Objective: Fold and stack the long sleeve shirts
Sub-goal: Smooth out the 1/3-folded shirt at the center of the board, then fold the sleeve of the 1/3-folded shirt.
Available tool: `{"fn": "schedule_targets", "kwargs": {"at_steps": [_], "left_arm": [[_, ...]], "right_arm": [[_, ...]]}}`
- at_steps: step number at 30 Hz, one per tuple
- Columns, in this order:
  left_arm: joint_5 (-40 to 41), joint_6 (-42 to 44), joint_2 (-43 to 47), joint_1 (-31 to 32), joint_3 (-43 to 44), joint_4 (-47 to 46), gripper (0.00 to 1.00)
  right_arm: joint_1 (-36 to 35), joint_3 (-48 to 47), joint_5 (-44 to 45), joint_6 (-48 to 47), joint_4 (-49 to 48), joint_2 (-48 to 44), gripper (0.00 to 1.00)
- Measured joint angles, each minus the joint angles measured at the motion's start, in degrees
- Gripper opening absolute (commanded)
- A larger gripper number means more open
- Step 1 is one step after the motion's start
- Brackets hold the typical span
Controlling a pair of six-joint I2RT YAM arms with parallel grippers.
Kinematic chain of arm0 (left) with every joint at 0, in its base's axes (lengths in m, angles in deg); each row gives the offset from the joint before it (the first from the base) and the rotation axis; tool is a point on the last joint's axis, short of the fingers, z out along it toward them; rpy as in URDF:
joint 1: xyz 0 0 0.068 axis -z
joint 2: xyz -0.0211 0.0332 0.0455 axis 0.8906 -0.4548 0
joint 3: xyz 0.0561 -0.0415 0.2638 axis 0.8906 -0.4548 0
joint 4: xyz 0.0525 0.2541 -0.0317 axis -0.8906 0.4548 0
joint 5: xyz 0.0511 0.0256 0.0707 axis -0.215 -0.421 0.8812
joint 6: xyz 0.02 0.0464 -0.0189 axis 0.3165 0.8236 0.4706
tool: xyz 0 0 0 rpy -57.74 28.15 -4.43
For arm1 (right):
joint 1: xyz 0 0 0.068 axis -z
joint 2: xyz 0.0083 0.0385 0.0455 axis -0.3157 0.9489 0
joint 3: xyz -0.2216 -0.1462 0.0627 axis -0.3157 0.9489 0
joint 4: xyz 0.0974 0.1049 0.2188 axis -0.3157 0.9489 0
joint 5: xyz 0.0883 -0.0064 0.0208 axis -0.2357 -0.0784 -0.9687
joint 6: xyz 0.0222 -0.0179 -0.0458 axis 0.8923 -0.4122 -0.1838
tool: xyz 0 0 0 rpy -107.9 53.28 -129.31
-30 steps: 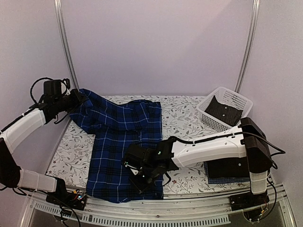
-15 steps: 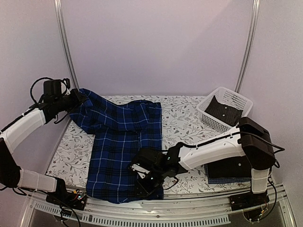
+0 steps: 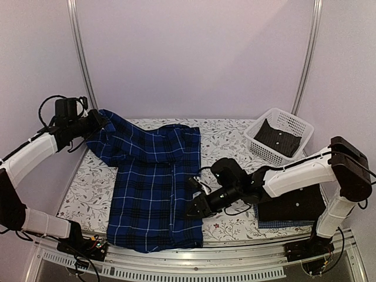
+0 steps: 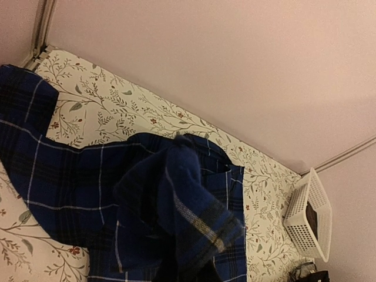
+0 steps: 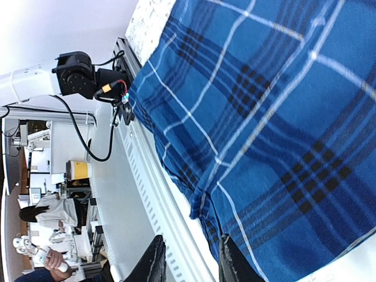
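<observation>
The dark blue plaid shirt [image 3: 150, 182] lies spread over the left half of the table, its lower part flat down to the near edge. My left gripper [image 3: 97, 121] holds its far-left corner up off the table. In the left wrist view bunched plaid cloth [image 4: 194, 211] hides the fingers. My right gripper [image 3: 195, 205] hovers open at the shirt's right edge. In the right wrist view its fingers [image 5: 154, 261] are apart with nothing between them, above the plaid hem [image 5: 282, 117]. A black shirt [image 3: 294, 205] lies folded on a blue check shirt [image 3: 282, 224] at the near right.
A white lattice basket [image 3: 296, 126] at the back right holds another black shirt [image 3: 279, 138]; the basket [image 4: 308, 217] also shows in the left wrist view. The metal rail [image 5: 153, 176] runs along the table's near edge under the hem. Frame posts stand at both back corners.
My right gripper opened, let go of the shirt's near right hem and drew back to the right. The hem now lies flat. The left arm has not moved.
</observation>
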Motion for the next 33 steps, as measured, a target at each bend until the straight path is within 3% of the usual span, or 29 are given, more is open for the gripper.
{"fn": "schedule_targets", "kwargs": {"at_steps": [8,15,26,33], "left_arm": [[0.0,0.4,-0.4,0.0,1.2,0.3,0.0],[-0.7,1.1,-0.3,0.0,1.6,0.6,0.0],[-3.0,0.8,7.5,0.6,-1.0,3.1,0.0],[-2.8,-1.4,15.3,1.9,-7.9,6.5,0.0]], "right_arm": [[-0.8,13.2,-5.2,7.8,-11.2,2.0,0.27],[-0.8,13.5,-5.9,10.0,-12.6,3.3,0.27],[2.0,-2.0,0.1,3.5,1.7,-4.0,0.31],[11.4,-18.2,4.2,-1.9,5.1,2.3,0.29]]}}
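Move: The right hand hovers by the folded shirt's near right corner, which lies roughly 4 cm back, 4 cm right and 9 cm below. From that hand the shirt's upper fold is about 35 cm ahead and hardly any to the left; the black shirt stack is some 34 cm right and 12 cm ahead. The left hand already pinches the raised sleeve, with the shirt body some 10 cm back, 16 cm right and 25 cm below. Right dips 7 cm at the near corner, then rises forward towards the upper fold; left draws its sleeve back 7 cm. ##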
